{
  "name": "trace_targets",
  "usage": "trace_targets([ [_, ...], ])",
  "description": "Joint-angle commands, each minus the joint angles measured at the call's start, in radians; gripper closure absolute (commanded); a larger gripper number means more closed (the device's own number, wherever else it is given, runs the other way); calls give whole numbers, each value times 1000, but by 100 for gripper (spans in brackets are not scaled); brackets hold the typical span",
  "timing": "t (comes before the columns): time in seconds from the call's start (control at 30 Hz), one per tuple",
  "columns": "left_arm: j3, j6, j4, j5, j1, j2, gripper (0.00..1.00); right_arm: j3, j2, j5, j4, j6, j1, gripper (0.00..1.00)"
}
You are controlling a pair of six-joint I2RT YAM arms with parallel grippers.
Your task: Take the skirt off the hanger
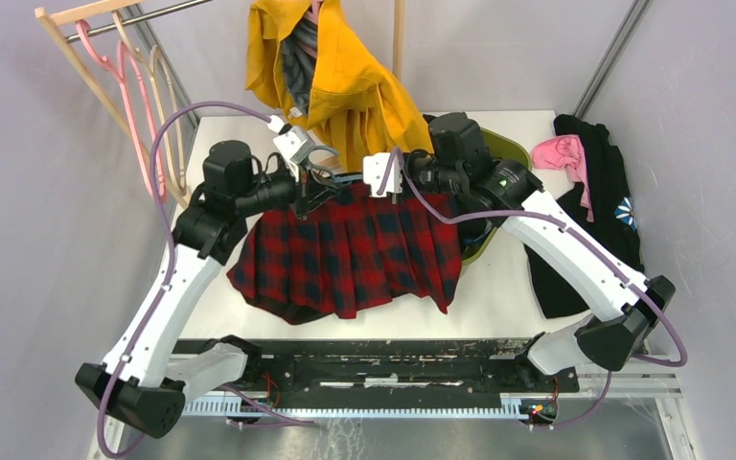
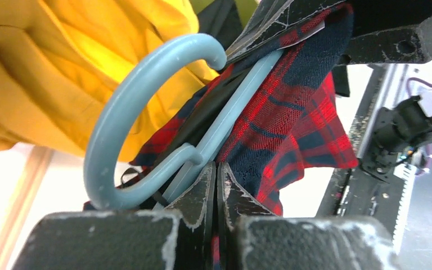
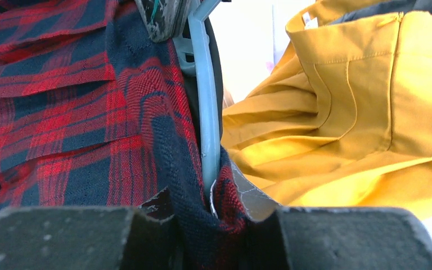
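The red-and-navy plaid skirt (image 1: 355, 249) is held up over the table, its waistband lifted at the back, where it hangs on a light blue plastic hanger (image 1: 332, 177). My left gripper (image 1: 307, 188) is at the waistband's left end. In the left wrist view its jaws (image 2: 216, 171) are pressed together just under the hanger's hook (image 2: 118, 112), with a sliver of red skirt (image 2: 298, 112) cloth between them. My right gripper (image 1: 390, 187) is at the right end. Its jaws (image 3: 216, 202) are shut on a fold of skirt (image 3: 62, 112) wrapped round the hanger's arm (image 3: 208, 112).
A yellow garment (image 1: 345, 86) hangs close behind the hanger. A wooden rack with pink hangers (image 1: 129, 86) stands at the back left. A green bin (image 1: 500, 151) sits behind the right arm. A black garment (image 1: 594, 220) with a pink cloth (image 1: 561, 153) lies at the right.
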Motion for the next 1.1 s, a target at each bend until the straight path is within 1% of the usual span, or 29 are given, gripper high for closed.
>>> trace_targets([
  [0.0, -17, 147, -181, -358, 27, -58, 97, 61, -54, 29, 116, -45, -15, 99],
  [0.07, -33, 150, -205, -373, 26, -71, 97, 72, -43, 46, 127, -43, -15, 99],
  [0.23, -67, 128, -252, -338, 12, -91, 97, 105, -7, 130, 193, -13, -15, 99],
  [0.37, -105, 135, -250, -345, 2, -109, 97, 116, 2, 122, 223, -7, -15, 99],
  [0.53, -89, 149, -229, -337, -1, -102, 97, 106, 1, 109, 237, 10, -15, 99],
  [0.67, -134, 96, -201, -290, -12, -87, 97, 106, 2, 118, 284, 19, -15, 99],
  [0.83, -153, 33, -170, -350, -22, -56, 97, 126, 12, 144, 333, 26, -16, 99],
  [0.97, -133, 21, -209, -331, -86, -21, 97, 146, 35, 193, 374, 37, -15, 99],
  [1.07, -155, 0, -251, -323, -132, -7, 97, 156, 57, 219, 413, 37, -16, 99],
])
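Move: The blue hanger's left end is about 3 cm ahead of the left hand and 3 cm to its left, near its height; the left fingers are already shut at the skirt's left end. From that hand, the hook is some 5 cm ahead, 2 cm left and slightly above, the skirt hangs about 10 cm back, 3 cm right and 12 cm below, and the yellow garment is roughly 20 cm ahead, 1 cm right and 5 cm above. For the right hand, gripping hanger and waistband, that hanger end is about 14 cm left and 3 cm ahead, level. With its fingers kept shut at the skirt's black loop, the left hand draws left about 4.5 cm and sinks to pull the loop off the hanger's left end, turning some 10 to 15 degrees counter-clockwise, then drops on to about 7 cm below its start while easing 2.5 cm back right. The right hand keeps its pinch on the hanger's right end and waistband and moves about 4 cm forward, turning slightly clockwise, so that the hanger goes away from the lowered left hand. ##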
